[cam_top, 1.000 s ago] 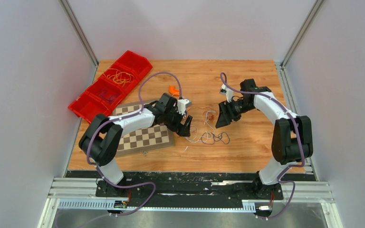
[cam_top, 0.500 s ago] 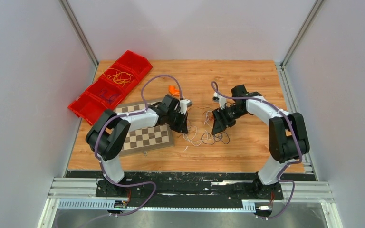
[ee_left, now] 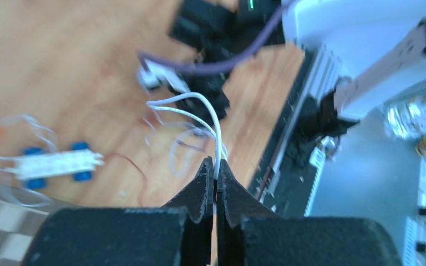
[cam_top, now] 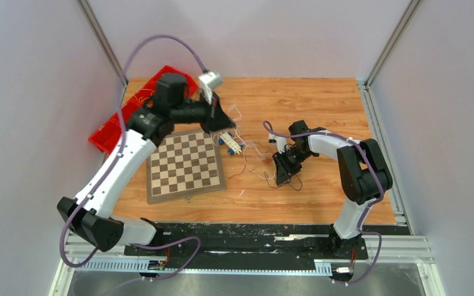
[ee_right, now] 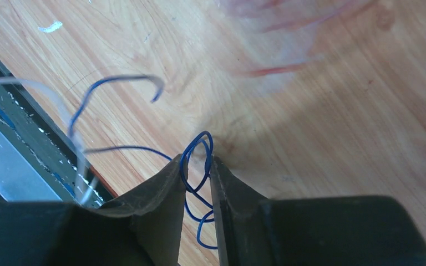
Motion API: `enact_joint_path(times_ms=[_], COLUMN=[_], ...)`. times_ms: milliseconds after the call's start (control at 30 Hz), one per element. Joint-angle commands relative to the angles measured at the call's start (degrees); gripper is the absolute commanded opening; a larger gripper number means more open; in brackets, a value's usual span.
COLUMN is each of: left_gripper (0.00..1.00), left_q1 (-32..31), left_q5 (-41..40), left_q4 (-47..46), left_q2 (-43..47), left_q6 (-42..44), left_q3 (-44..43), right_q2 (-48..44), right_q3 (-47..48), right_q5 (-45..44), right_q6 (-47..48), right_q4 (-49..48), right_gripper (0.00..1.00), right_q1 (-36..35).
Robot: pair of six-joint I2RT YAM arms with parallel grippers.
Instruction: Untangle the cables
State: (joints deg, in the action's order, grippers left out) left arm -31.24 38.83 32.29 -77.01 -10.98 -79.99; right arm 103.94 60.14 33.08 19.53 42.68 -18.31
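The cables lie as a loose tangle of white, dark red and dark strands on the wooden table between the arms. My left gripper is raised above the chessboard's far corner. It is shut on a white cable that loops out from its tips toward the tangle. My right gripper is down at the tangle's right side. Its jaws stand a narrow gap apart around a dark blue cable loop, which touches both fingers. A blurred dark red strand lies beyond it.
A chessboard lies left of the tangle. A white block with blue wheels sits at its far right corner, wrapped in white strands, and also shows in the left wrist view. Red bins stand at the far left with orange wires inside.
My left arm has swung up and back to the left with the white cable, uncovering the chessboard. My right gripper has moved down and left onto the tangle and narrowed its jaws.
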Motion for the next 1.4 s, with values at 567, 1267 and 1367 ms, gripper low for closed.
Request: enact_joint_path(times_ms=[567,1267,1367], left_gripper=[0.00,0.00,0.00], left_q1=[21.34,14.87,14.18], left_q5=[9.74,20.21,19.65], left_q4=[2.86,-17.19,-17.81], left_q2=[-1.28,-7.47,-8.90], left_q6=[-2.15,-18.61,-18.79], left_q3=[-32.41,-36.46,-36.73], right_q2=[-5.58,-19.86,-16.39], right_q3=[9.33,10.73,9.96], right_q5=[-0.44,12.54,12.13], right_q6=[3.95,-22.89,-20.07], right_q4=[-0.34,-45.89,-48.03], right_gripper=[0.66,1.00,0.97], right_q1=[2.09,-11.57,-16.24])
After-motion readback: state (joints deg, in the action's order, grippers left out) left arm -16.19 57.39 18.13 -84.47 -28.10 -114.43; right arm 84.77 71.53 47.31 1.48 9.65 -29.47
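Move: Down at the table top, the right hand has its part-closed fingertips around the blue cable, right at the hand point. From this hand the red-white tangle is about 7 cm ahead and 7 cm left, and the toy car about 12 cm ahead and 16 cm left. The left hand, high up with the white cable already pinched, has the blue cable roughly 17 cm to its right, 1 cm back and 30 cm below. Drawing the pinched white cable up and away from the blue one, the left hand shoots up about 23 cm, bearing left, tips its fingers upward, dips slightly, then climbs again while easing right. The right hand stays low at the blue cable, then opens wide, lets go and rises some 25 cm, first forward, then left towards the hanging white cable. ##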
